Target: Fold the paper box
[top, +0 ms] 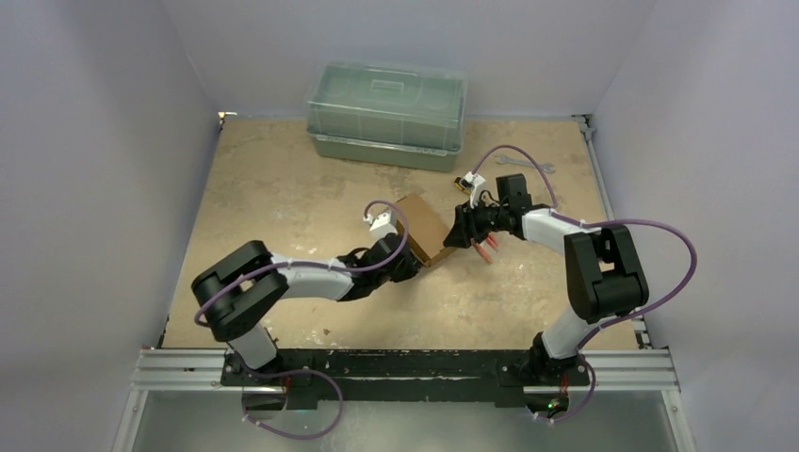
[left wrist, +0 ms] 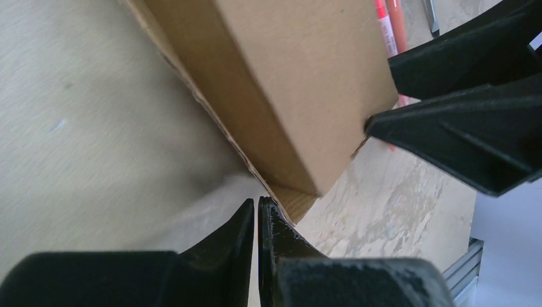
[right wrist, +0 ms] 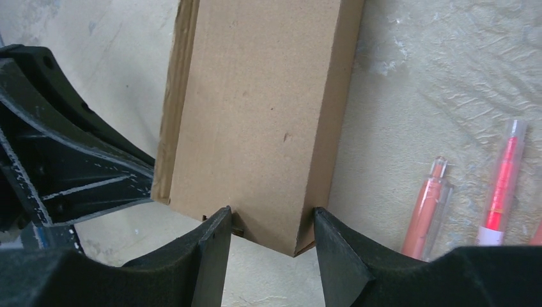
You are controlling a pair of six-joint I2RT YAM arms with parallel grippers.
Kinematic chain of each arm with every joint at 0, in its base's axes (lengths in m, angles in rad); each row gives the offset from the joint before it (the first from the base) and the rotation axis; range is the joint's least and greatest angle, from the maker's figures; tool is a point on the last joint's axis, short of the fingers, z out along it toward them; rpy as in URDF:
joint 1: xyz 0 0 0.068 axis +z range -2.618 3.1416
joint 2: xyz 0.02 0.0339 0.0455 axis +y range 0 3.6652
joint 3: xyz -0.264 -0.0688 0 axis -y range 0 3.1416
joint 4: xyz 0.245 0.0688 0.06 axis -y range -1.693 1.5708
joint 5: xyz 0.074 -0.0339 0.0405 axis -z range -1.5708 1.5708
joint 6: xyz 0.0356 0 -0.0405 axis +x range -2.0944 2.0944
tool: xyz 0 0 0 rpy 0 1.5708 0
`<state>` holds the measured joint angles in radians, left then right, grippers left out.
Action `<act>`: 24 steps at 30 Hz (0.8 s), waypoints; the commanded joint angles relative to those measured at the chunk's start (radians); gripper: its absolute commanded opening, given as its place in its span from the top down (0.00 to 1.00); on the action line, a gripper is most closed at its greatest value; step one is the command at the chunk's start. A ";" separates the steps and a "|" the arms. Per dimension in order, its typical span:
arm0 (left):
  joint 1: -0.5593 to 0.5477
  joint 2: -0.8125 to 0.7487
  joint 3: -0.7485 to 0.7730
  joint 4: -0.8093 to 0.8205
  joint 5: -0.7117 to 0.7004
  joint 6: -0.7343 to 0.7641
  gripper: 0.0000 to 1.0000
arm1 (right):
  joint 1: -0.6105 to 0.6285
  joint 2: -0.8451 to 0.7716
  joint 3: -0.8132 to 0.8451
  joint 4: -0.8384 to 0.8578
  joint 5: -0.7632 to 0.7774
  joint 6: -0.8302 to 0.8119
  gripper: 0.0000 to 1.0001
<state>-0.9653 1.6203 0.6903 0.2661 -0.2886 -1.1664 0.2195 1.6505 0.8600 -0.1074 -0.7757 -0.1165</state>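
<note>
The paper box is a small plain brown carton at the middle of the table, one end raised between the two arms. In the right wrist view the paper box fills the centre. My right gripper holds its near end, one fingertip against each side. My left gripper is shut, with only a thin slit between the tips and nothing in it. The right-hand tip touches the low corner of the paper box. The right gripper's black fingers press on the carton's near end.
A large translucent green-grey lidded container stands at the back. Red-orange pens lie on the table just right of the box, under the right arm. A wrench lies at the back right.
</note>
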 commanded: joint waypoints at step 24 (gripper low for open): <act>0.157 -0.347 -0.184 -0.196 -0.033 0.180 0.92 | 0.021 0.020 0.045 -0.025 0.002 -0.048 0.47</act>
<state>-0.8890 1.3525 0.5743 0.1299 -0.2264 -0.9588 0.2264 1.6627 0.8753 -0.1093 -0.7597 -0.1299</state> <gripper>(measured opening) 0.075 0.529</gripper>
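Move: The paper box's leaning side wall has its near corner right at the left fingertips, about 1 cm ahead and 2 cm to the right. The box's middle lies some 10 cm ahead of the left hand and straight in line, 2 cm lower. The red pens lie about 6 cm ahead and 12 cm right of it. From the right hand the box's middle is roughly 4 cm ahead and 7 cm left, the pens about 5 cm right and level. The side wall's near corner, already against the nearly shut left fingertips, is pushed forward and right towards the lid as the left hand goes on some 3 cm. The left hand then backs off, rising about 3 cm and swinging about 7 cm left, clear of the box. The right hand's open fingers stay astride the box's corner, shifting forward about 1 cm and easing most of the way back. ##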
